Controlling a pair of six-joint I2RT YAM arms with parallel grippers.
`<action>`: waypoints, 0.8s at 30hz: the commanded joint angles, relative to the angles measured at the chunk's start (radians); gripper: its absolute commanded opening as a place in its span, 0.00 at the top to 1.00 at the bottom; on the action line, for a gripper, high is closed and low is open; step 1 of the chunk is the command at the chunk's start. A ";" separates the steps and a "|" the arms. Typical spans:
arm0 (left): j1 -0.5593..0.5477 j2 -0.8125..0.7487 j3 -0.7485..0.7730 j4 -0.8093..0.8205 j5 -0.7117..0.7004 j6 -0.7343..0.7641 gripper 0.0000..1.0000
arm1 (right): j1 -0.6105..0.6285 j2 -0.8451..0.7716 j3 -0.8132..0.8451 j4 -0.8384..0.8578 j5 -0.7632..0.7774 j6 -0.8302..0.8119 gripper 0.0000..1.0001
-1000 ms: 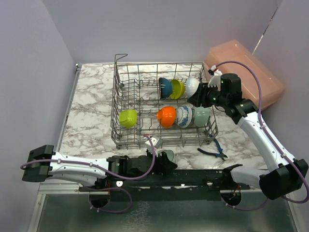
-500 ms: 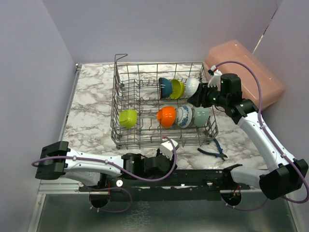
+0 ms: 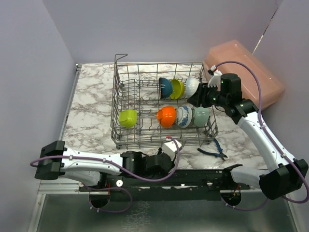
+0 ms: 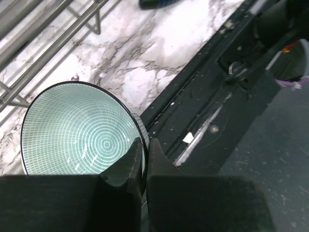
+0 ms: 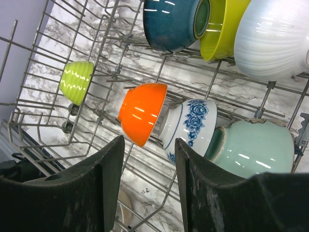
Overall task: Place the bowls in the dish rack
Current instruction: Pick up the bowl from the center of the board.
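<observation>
In the left wrist view my left gripper [image 4: 145, 145] is shut on the rim of a teal bowl [image 4: 79, 133] with a ringed pattern, one finger inside and one outside. The bowl sits on the marble just in front of the dish rack [image 3: 120, 96]; from above, the left wrist [image 3: 166, 154] hides it. In the rack stand lime green [image 3: 128, 118], orange [image 3: 167, 116], blue-patterned [image 3: 184, 116], mint green [image 3: 201, 116], dark teal [image 3: 165, 87], yellow-green [image 3: 177, 89] and white [image 3: 191, 86] bowls. My right gripper [image 5: 147, 159] hangs open and empty over the rack's right side, between the white bowl and the mint green bowl.
A pink translucent box [image 3: 246, 72] lies at the back right, behind the right arm. Blue-handled pliers [image 3: 212, 152] lie on the marble by the rack's front right corner. A black rail [image 3: 203, 179] runs along the near edge. Purple walls close in both sides.
My left gripper has turned and closed on the teal bowl's rim. The right arm has not moved.
</observation>
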State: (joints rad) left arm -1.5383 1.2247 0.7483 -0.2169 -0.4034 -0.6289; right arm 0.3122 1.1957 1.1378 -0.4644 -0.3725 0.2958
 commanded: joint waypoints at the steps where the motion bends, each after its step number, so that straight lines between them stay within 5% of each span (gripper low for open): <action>1: -0.003 -0.095 0.084 0.011 0.096 0.091 1.00 | -0.004 -0.024 0.034 -0.018 -0.019 -0.008 0.49; 10: -0.002 -0.184 0.201 0.049 0.313 0.223 1.00 | -0.005 -0.073 0.045 -0.018 0.002 0.002 0.49; 18: 0.008 -0.140 0.305 0.157 0.251 0.386 1.00 | -0.005 -0.143 0.058 -0.017 0.065 0.006 0.48; 24: 0.194 -0.087 0.378 0.153 0.236 0.420 1.00 | -0.005 -0.183 0.050 -0.009 0.095 0.014 0.46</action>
State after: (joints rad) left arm -1.4830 1.1160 1.0626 -0.1314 -0.1390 -0.2653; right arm 0.3122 1.0397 1.1706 -0.4648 -0.3191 0.2996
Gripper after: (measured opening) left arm 0.025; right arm 0.538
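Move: The left hand already pinches the pale green bowl's rim. The dish rack's middle lies about 27 cm ahead, 5 cm left and 5 cm lower. From that hand, the orange bowl is some 20 cm ahead and 4 cm left, the white bowl 2 cm back, 4 cm left and 8 cm below. The right hand has the rack's middle level with it, about 11 cm left and 17 cm below. Still pinching the bowl's rim, left hand lifts some 19 cm, tilting fingers upward; right hand rises 6 cm. ##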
